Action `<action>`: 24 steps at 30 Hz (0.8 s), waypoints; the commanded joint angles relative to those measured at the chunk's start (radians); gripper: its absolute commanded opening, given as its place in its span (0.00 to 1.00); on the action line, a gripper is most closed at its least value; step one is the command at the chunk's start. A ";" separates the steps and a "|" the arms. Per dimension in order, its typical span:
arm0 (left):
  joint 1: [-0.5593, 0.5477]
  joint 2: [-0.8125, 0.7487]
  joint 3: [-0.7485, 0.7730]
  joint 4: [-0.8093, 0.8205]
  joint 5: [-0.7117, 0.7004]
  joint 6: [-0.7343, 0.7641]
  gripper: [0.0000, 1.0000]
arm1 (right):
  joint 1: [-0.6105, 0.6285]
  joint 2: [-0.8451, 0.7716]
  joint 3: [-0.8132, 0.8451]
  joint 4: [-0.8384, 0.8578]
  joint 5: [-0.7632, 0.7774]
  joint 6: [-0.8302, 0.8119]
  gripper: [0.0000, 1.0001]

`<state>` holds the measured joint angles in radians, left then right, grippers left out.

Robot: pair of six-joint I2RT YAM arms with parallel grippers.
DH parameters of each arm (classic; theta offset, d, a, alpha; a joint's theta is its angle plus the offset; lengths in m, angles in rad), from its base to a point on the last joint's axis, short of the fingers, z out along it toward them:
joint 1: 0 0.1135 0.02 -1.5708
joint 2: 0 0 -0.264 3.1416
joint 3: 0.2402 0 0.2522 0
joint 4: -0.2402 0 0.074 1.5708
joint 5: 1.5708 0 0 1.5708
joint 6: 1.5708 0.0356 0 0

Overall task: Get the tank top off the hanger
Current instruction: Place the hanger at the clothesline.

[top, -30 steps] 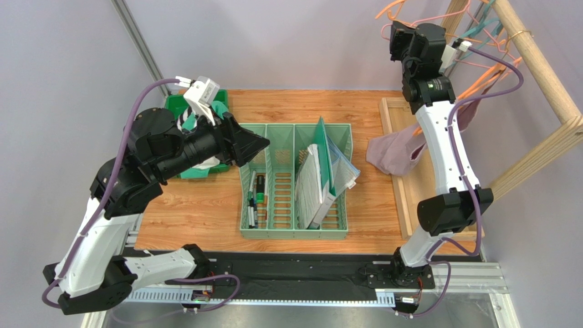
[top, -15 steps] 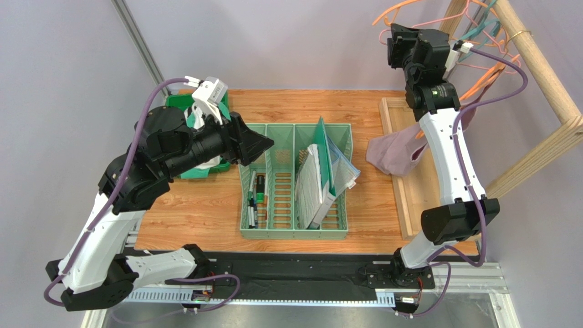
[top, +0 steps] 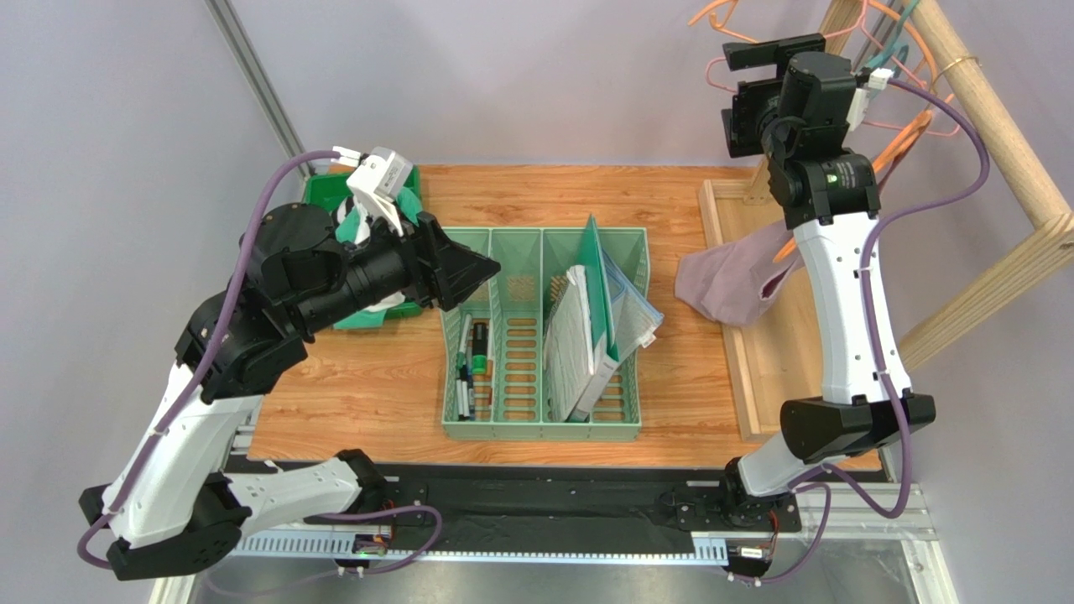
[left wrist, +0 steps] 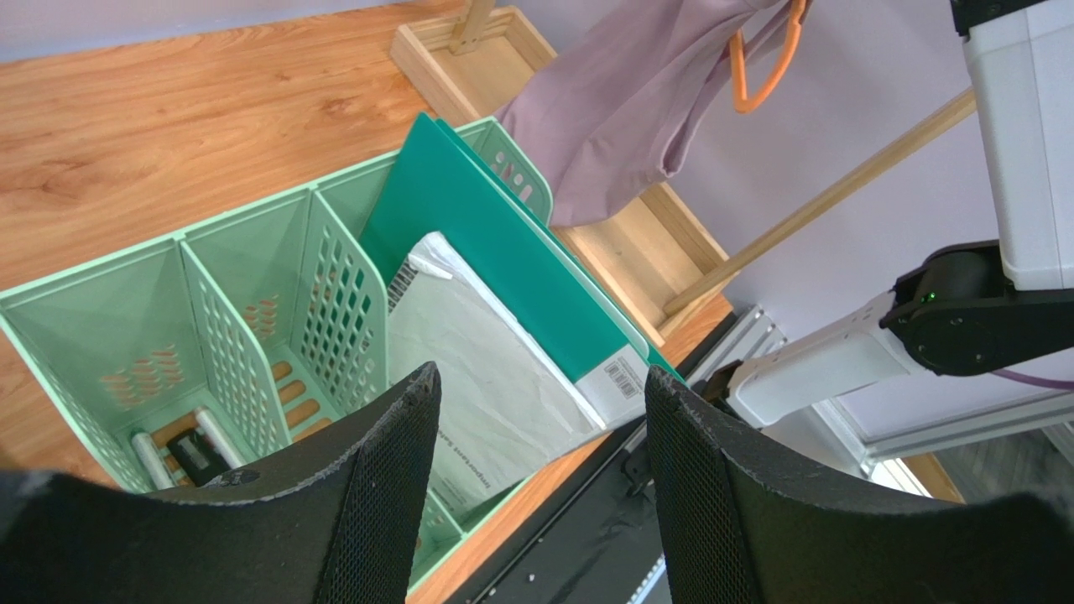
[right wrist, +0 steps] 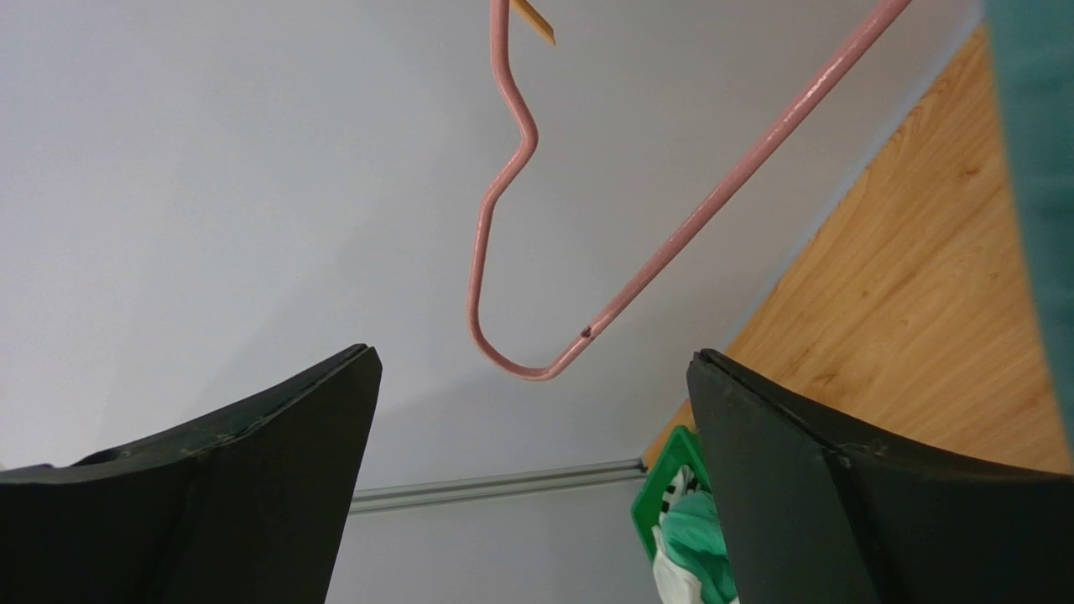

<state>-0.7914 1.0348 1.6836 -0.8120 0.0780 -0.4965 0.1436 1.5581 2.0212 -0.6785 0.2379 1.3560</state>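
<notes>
The mauve tank top hangs limp at the right of the table, its strap running up to an orange hanger on the wooden rack; the left wrist view also shows the tank top. My right gripper is raised high beside the rack, open and holding nothing. In its wrist view the right gripper faces a bare pink hanger just beyond the fingertips. My left gripper hovers open over the green organizer; between the tips of the left gripper nothing is held.
A green slotted organizer holds a white envelope, a green folder and pens. A green bin of cloths sits at the back left. The wooden rack carries several hangers above its base frame.
My right gripper went from shut to wide open and moved a little toward the front of the table. The left arm shifted only slightly.
</notes>
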 commanded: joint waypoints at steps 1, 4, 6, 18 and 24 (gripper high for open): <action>-0.002 -0.019 -0.031 0.062 0.026 -0.011 0.66 | 0.002 -0.032 0.062 -0.125 -0.041 -0.130 1.00; -0.002 -0.028 -0.054 0.079 0.043 -0.022 0.66 | 0.002 -0.064 0.050 -0.136 -0.099 -0.224 1.00; -0.002 -0.036 -0.068 0.085 0.051 -0.027 0.66 | 0.002 -0.070 0.063 -0.165 -0.133 -0.302 1.00; -0.002 -0.028 -0.084 0.082 0.120 0.038 0.66 | 0.024 -0.291 -0.081 -0.305 -0.389 -0.610 1.00; -0.002 0.010 -0.045 0.030 0.198 0.098 0.67 | 0.036 -0.362 -0.016 -0.447 -0.463 -0.773 1.00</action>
<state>-0.7914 1.0199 1.5925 -0.7673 0.2001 -0.4591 0.1753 1.2358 1.9511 -1.0252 -0.1513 0.7403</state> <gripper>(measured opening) 0.666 0.997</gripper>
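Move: The right gripper is empty and wide open. The mauve tank top on its orange hanger lies about 10 cm back, 20 cm right and 28 cm below. The pink hanger just hung on the clothesline has its middle roughly 4 cm ahead and 15 cm right, about level in height, and the teal hanger is about 15 cm right and 5 cm below, neither ahead nor back. From the left gripper, the mauve tank top is some 15 cm ahead, 52 cm right and 26 cm lower. Draw the empty right gripper back about 16 cm, away from the pink hanger and clothesline, easing it some 4 cm left; let it dip around 3 cm, then start to rise again. Swing the wrist counter-clockwise about 30 degrees while rolling its left side down about as much, jaws kept wide open. Let the idle left gripper sink about 2 cm. ##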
